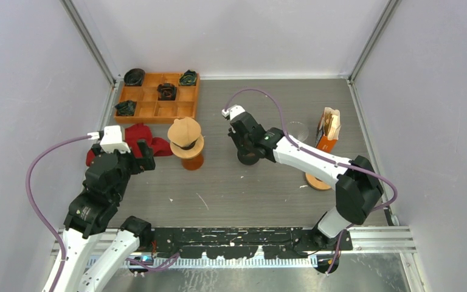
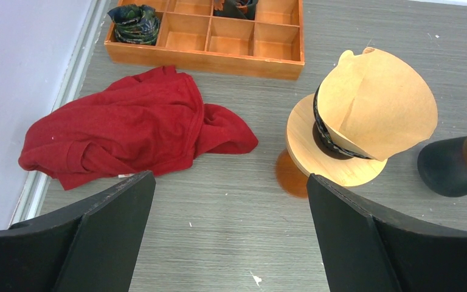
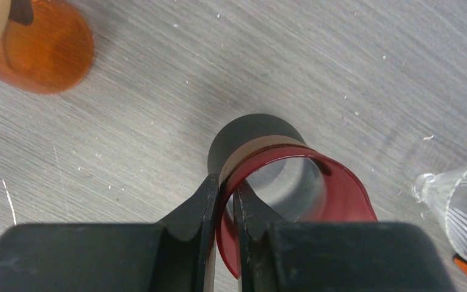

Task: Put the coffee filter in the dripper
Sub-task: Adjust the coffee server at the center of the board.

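The brown paper coffee filter [image 1: 184, 130] [image 2: 374, 103] stands as an open cone in the black-rimmed mouth of the dripper [image 1: 192, 149] [image 2: 316, 164], a wooden collar on an amber base [image 3: 42, 48]. My left gripper [image 1: 127, 157] [image 2: 231, 182] is open and empty, just short of the dripper, with bare table between its fingers. My right gripper [image 1: 246, 146] [image 3: 226, 188] is shut on the rim of a red cup [image 3: 316, 194] with a dark base [image 2: 453, 167], which it is moving over the table right of the dripper.
A red cloth [image 1: 141, 136] [image 2: 127, 128] lies left of the dripper. An orange compartment tray [image 1: 158, 100] [image 2: 207, 52] with dark bundles sits at the back left. A clear ribbed glass [image 1: 297, 131] [image 3: 462, 201], a filter box [image 1: 328, 128] and a wooden disc [image 1: 317, 181] stand at the right.
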`<state>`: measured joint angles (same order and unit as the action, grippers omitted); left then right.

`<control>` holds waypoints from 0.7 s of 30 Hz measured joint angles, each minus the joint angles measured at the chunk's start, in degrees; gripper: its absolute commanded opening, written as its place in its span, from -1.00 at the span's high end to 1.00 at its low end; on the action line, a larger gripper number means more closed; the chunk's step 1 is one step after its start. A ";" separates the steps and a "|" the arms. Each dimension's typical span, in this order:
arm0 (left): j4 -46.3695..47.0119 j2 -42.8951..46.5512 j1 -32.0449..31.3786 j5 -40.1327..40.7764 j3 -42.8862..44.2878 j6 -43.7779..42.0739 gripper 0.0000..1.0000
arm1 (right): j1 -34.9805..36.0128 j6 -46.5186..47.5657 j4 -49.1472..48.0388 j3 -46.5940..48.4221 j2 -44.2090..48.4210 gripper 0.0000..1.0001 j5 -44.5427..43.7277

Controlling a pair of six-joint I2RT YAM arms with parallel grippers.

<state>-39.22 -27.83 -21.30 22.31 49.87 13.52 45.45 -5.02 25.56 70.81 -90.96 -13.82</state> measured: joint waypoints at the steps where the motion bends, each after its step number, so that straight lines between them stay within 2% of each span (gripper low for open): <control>1: 0.00 0.00 0.00 0.00 -0.02 0.00 -0.98 | 0.57 -0.66 0.02 -0.85 0.66 0.78 -0.46; 21: 0.00 -0.35 0.00 -0.02 -0.09 -0.02 -0.98 | 9.68 -12.04 3.48 -4.39 1.75 0.74 -6.51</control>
<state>-39.22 -28.18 -21.30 22.28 49.78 13.50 55.13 -17.06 29.04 66.41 -89.21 -20.34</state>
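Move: The right hand already pinches the red coffee server by the left side of its rim; the bare spot near the board's centre lies about 7 cm back, 2 cm right and some 13 cm below. The orange server, with dripper and filter, stands roughly 18 cm left, level with this hand, and the clear dripper about 21 cm right and 7 cm ahead, both lower. From the left hand the red server is some 11 cm ahead, 36 cm right and 19 cm below. Still pinching the red coffee server by its rim, the right hand draws it back about 6 cm towards the near middle of the board while sinking roughly 2 cm, moving fastest at the start. After the first few centimetres it also drifts left by nearly 2 cm, passing in front of the clear dripper's place and to the right of the orange server, with the fingers tipping down barely 5 degrees and keeping their hold. ##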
